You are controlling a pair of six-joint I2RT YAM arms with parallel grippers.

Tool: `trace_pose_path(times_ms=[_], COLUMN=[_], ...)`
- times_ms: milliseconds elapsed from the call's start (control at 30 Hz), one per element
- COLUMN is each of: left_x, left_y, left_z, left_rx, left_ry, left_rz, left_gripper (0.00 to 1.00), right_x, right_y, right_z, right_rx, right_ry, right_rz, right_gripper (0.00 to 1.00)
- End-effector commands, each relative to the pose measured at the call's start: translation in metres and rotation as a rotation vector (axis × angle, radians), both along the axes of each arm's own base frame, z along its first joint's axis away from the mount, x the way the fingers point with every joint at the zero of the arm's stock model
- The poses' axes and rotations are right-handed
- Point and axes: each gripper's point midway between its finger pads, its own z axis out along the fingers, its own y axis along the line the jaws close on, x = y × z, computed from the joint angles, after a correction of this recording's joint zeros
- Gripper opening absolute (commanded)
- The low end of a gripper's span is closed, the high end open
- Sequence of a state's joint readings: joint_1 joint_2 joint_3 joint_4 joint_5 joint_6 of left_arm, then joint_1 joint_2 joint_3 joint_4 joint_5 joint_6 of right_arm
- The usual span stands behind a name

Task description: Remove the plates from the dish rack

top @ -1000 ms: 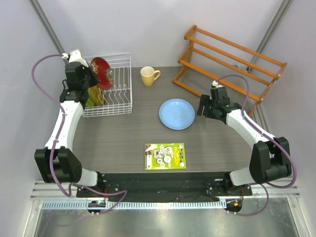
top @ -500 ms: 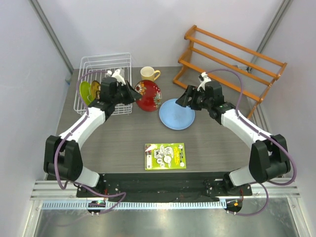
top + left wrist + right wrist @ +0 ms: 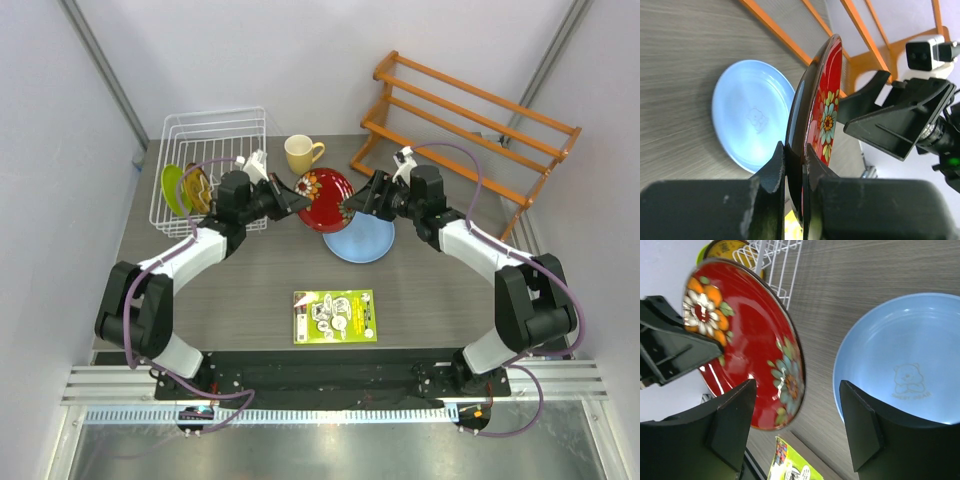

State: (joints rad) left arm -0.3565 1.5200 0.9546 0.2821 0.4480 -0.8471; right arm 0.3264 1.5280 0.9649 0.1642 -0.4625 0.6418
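My left gripper (image 3: 296, 196) (image 3: 795, 156) is shut on the rim of the dark red flowered plate (image 3: 326, 198) (image 3: 821, 112) and holds it on edge above the table, near the light blue plate's (image 3: 362, 238) (image 3: 751, 120) left rim. My right gripper (image 3: 352, 206) (image 3: 796, 389) is open and faces the red plate (image 3: 742, 337) from the right, its fingers close to the far rim without gripping it. The light blue plate (image 3: 902, 357) lies flat on the table. In the white dish rack (image 3: 212, 150) (image 3: 785, 262) stand a lime green plate (image 3: 174, 187) and a yellow patterned plate (image 3: 197, 187) (image 3: 732, 247).
A yellow mug (image 3: 301, 154) stands behind the red plate. An orange wooden slatted rack (image 3: 470, 118) (image 3: 790, 37) fills the back right. A green printed booklet (image 3: 334, 316) (image 3: 790, 465) lies near the front edge.
My left arm lifted the red plate out of the dish rack and carried it right, next to the blue plate. My right gripper swung left to meet it.
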Motion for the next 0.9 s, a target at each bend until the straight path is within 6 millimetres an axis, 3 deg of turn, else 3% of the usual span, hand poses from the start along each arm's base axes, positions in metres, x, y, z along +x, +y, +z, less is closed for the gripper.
trace_pose_path(times_ms=[0,100,133,167,200,233,267,300,333,367,400,533,567,667,733,867], left_x=[-0.005,-0.007,-0.007,-0.008,-0.008,-0.01,-0.01,-0.009,-0.007,-0.006,-0.005,0.01,0.013,0.02,0.022,0.019], left_y=[-0.02,-0.024,-0.024,-0.024,-0.025,-0.026,-0.027,-0.027,-0.026,-0.025,-0.023,0.001,0.015,0.048,0.067,0.103], left_z=[0.043,0.041,0.039,0.039,0.04,0.04,0.041,0.04,0.042,0.034,0.031,0.016,0.009,0.015,0.021,0.042], left_rx=[-0.183,-0.209,-0.214,-0.218,-0.221,-0.222,-0.222,-0.218,-0.211,-0.177,-0.154,0.041,0.11,0.292,0.388,0.51], left_ry=[-0.103,-0.104,-0.098,-0.101,-0.104,-0.106,-0.114,-0.111,-0.116,-0.104,-0.099,-0.107,-0.085,-0.137,-0.177,-0.241], left_rz=[-0.097,-0.117,-0.117,-0.119,-0.123,-0.137,-0.144,-0.146,-0.144,-0.135,-0.127,0.001,0.071,0.193,0.251,0.386], left_gripper=[0.0,0.0,0.0,0.0,0.0,0.0,0.0,0.09,0.23,0.52,0.58,0.74,0.76,0.77,0.79,0.86], right_x=[0.001,0.003,0.002,0.003,0.001,0.001,0.001,0.001,0.001,0.002,0.005,0.011,0.011,0.011,0.009,0.008], right_y=[0.016,0.02,0.021,0.022,0.022,0.023,0.02,0.018,0.014,0.007,-0.002,-0.054,-0.066,-0.096,-0.107,-0.104], right_z=[0.016,0.011,0.009,0.009,0.007,0.006,0.005,0.006,0.006,0.005,0.006,0.003,-0.003,-0.014,-0.025,-0.044], right_rx=[0.095,0.114,0.115,0.116,0.115,0.114,0.111,0.106,0.094,0.076,0.06,-0.053,-0.07,-0.12,-0.148,-0.151], right_ry=[-0.052,-0.035,-0.031,-0.033,-0.027,-0.028,-0.026,-0.033,-0.033,-0.038,-0.045,-0.033,-0.021,0.009,0.033,0.088], right_rz=[0.061,0.075,0.083,0.088,0.095,0.097,0.09,0.084,0.063,0.039,0.007,-0.168,-0.203,-0.273,-0.281,-0.249], right_gripper=[0.72,0.66,0.47,0.4,0.12,0.01,0.01,0.01,0.01,0.01,0.01,0.01,0.01,0.01,0.01,0.01])
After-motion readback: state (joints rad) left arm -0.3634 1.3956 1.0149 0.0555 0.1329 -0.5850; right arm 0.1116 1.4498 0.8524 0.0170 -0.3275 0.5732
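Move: About 6 cm to the right hand's left, level and perhaps 1 cm ahead, is the middle of the red plate, whose left rim the left hand still pinches. The left hand offers it to the right gripper, some 11 cm to its right. From the left hand, the blue plate lies roughly 13 cm right, 2 cm ahead and 17 cm below; the mug stands 19 cm ahead, 1 cm left and 13 cm below. Closing on the right rim of the red plate, the right fingers pinch it while the left hand holds nearly still; then the left fingers open wide, let go and draw off to the left, rising. The right hand carries the plate about 12 cm to the right and 5 cm down, towards over the blue plate, turning some 20 degrees clockwise. ##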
